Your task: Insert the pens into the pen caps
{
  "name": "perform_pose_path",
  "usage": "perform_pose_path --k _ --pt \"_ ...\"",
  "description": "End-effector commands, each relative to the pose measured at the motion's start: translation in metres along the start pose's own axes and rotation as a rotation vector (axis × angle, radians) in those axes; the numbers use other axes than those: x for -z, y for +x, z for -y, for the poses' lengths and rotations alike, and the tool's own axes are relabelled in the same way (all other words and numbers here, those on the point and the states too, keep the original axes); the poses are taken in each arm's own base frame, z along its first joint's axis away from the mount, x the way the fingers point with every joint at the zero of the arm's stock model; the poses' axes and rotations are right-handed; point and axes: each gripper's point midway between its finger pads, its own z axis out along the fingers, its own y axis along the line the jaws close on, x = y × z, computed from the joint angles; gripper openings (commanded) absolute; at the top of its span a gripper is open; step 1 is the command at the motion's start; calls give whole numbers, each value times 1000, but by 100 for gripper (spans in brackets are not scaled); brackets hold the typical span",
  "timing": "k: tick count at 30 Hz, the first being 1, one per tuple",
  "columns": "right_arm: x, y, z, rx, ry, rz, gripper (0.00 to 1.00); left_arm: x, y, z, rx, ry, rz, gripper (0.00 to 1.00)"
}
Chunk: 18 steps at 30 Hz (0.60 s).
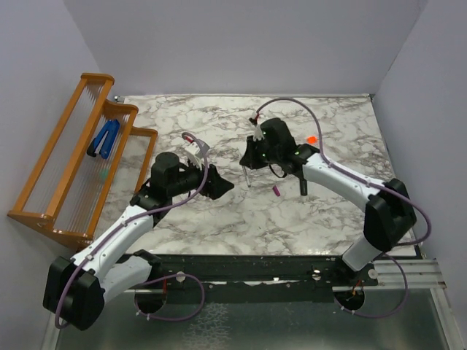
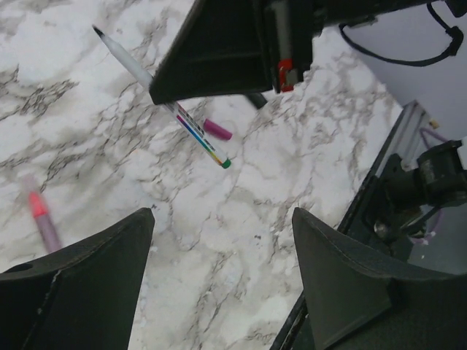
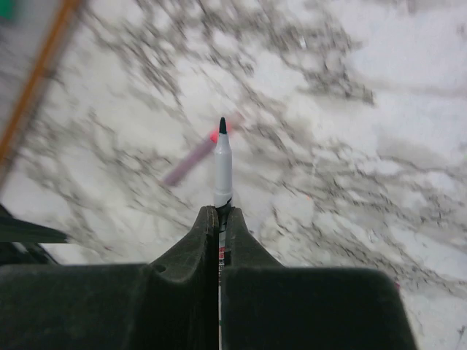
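My right gripper point(image 3: 221, 211) is shut on the thin white-grey pen point(image 3: 222, 171), whose dark tip points away from the fingers. In the left wrist view that pen point(image 2: 131, 67) hangs slanted above the marble table. A magenta cap point(image 2: 217, 130) lies just beyond the pen's lower end, and in the top view this cap point(image 1: 277, 191) rests under the right arm. The dull pink pen point(image 3: 191, 158) lies blurred on the table behind the held pen. An orange cap point(image 1: 311, 139) sits at the back right. My left gripper point(image 2: 222, 222) is open and holds nothing, hovering over bare marble.
A wooden rack point(image 1: 73, 168) stands along the table's left edge with a blue clip point(image 1: 104, 138) on it. A short black stick point(image 1: 303, 185) lies by the right forearm. The black base rail point(image 1: 255, 266) runs along the near edge.
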Motion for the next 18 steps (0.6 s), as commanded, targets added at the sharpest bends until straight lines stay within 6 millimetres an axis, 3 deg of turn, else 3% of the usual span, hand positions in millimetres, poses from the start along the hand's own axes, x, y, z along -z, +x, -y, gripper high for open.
perform_pose_path --k 1,7,16,18 --pt "46 -73 -50 -50 -195 283 0 4 -42 43 -5 204 221 78" --pt "76 -93 -80 -52 -281 390 1 0 -50 51 24 235 307 79" --pt "78 -87 -100 -42 -319 384 1 -7 -72 39 39 153 403 79" --pt "79 -87 -102 -39 -322 384 0 -8 -73 37 36 146 407 73"
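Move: Upright in the right hand's fingers, the white pen's middle is about 8 cm ahead, 6 to the right and 7 below the left hand. Counted from the right hand, the left hand's open fingers are some 9 cm back, 6 to the left and 6 higher. On the table, the pink pen lies roughly 6 cm ahead, 5 left and 18 below the left hand; the magenta cap lies 4 cm back, 12 right and 12 below the right hand. Lifting fast, the right hand keeps its pinch on the white pen, climbs about 14 cm, then levels off and eases left and a little back towards the left hand, its fingers tipping up nearly level. The left hand rises some 6 cm and shifts right to meet the coloured end, swinging its fingers up to level; they stay wide open, with no touch seen. ##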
